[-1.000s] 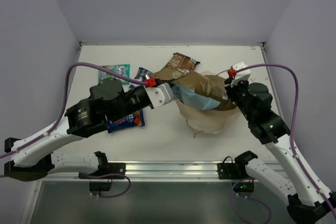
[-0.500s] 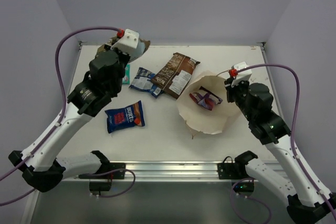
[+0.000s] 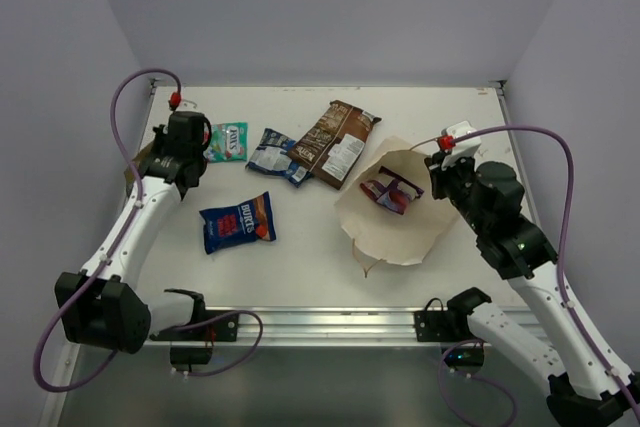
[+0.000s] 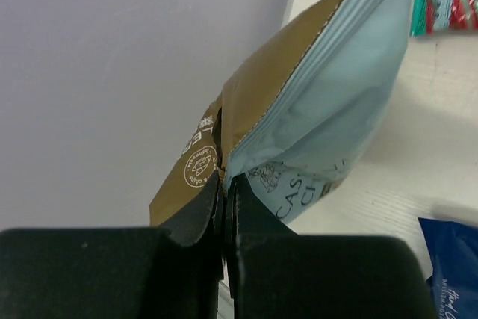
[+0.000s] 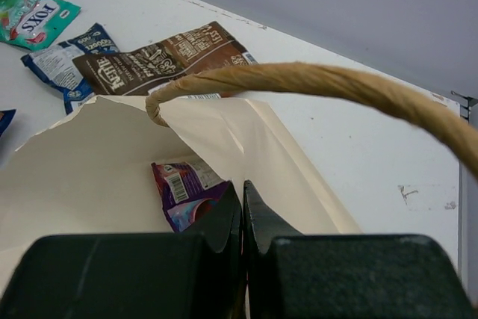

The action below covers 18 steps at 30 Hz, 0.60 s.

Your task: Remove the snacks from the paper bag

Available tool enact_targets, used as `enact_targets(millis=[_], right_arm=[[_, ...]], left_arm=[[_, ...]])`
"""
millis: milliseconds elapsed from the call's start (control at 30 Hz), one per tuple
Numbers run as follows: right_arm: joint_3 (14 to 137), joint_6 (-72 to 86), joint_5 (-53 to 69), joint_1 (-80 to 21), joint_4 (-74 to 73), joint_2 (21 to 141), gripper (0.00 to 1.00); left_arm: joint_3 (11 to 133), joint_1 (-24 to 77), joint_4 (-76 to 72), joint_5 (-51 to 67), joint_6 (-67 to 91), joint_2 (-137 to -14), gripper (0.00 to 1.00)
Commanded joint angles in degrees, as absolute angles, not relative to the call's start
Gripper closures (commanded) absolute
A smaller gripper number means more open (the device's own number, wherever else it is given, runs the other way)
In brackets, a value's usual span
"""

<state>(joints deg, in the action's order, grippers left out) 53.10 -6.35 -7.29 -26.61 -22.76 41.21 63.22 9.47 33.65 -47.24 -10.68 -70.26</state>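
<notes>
The cream paper bag (image 3: 400, 232) lies open at the table's right. My right gripper (image 3: 437, 173) is shut on its upper rim (image 5: 224, 140), under the cord handle (image 5: 314, 84). A purple snack (image 3: 392, 190) lies inside it (image 5: 187, 192). My left gripper (image 3: 148, 169) is at the table's left edge, by the wall. It is shut (image 4: 224, 184) on the corner of an olive-brown packet with a pale blue back (image 4: 328, 110). Green-red (image 3: 229, 140), blue-white (image 3: 275, 154), dark brown (image 3: 335, 142) and blue-red (image 3: 238, 222) snacks lie flat on the table.
Grey walls close in the table on the left, back and right. The left wall (image 4: 112, 72) is right beside the held packet. A metal rail (image 3: 320, 322) runs along the near edge between the arm bases.
My left arm drew the olive-brown packet out of the bag, swung it down and left, and now holds it low at the left edge. The purple packet in the bag is uncovered. The right arm held still.
</notes>
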Motion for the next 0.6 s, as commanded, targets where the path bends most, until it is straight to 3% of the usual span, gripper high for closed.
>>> enact_targets(millis=[0, 167, 267, 300, 367, 567], right_arm=[[53.00, -5.01, -5.89, -26.37, -21.36, 40.52, 1.00], [52.74, -5.01, -5.19, -26.37, -21.36, 40.52, 1.00], [52.65, -5.36, -4.92, -26.37, -21.27, 40.08, 1.00], [52.65, -5.45, -4.92, -26.37, -21.27, 39.99, 1.00], [52.73, -5.45, -4.83, -26.37, -21.27, 39.99, 1.00], [53.52, -5.80, -3.87, -26.45, -21.80, 40.34, 1.00]], left_arm=[[59.70, 9.40, 33.66, -49.76, -4.67, -71.45, 0.99], [57.04, 9.49, 33.93, -42.81, 2.79, -75.58, 0.80], [58.62, 9.67, 33.84, -37.02, 5.79, -75.68, 0.51], [59.93, 9.67, 33.66, -31.43, 6.50, -74.37, 0.33], [61.25, 10.02, 32.09, -25.17, 8.69, -72.96, 0.20], [65.90, 14.31, 30.24, -5.40, 13.79, -68.56, 0.04]])
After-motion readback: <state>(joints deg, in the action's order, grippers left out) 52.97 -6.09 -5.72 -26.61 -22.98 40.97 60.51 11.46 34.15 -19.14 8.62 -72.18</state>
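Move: The left hand holds the brown snack bag at the left side of the table. The bare patch where it will be left has its middle about 8 cm left, 4 cm ahead and 21 cm below. From this hand the Burts bag lies some 14 cm right and 6 cm back, the Fox's bag roughly 20 cm ahead and 5 cm right, both about 22 cm down. From the right hand that patch is some 66 cm left, 8 cm ahead and 28 cm below. The left fingers let go of the brown snack bag, opening from shut to wide as the hand sinks about 9 cm beside the left table edge. While they spread, the hand swings right some 10 cm, away from the bag, rolling about 30 degrees with its left side dropping, and starts to lift slightly. The right hand keeps its pinch on the paper bag's rim, almost still. ##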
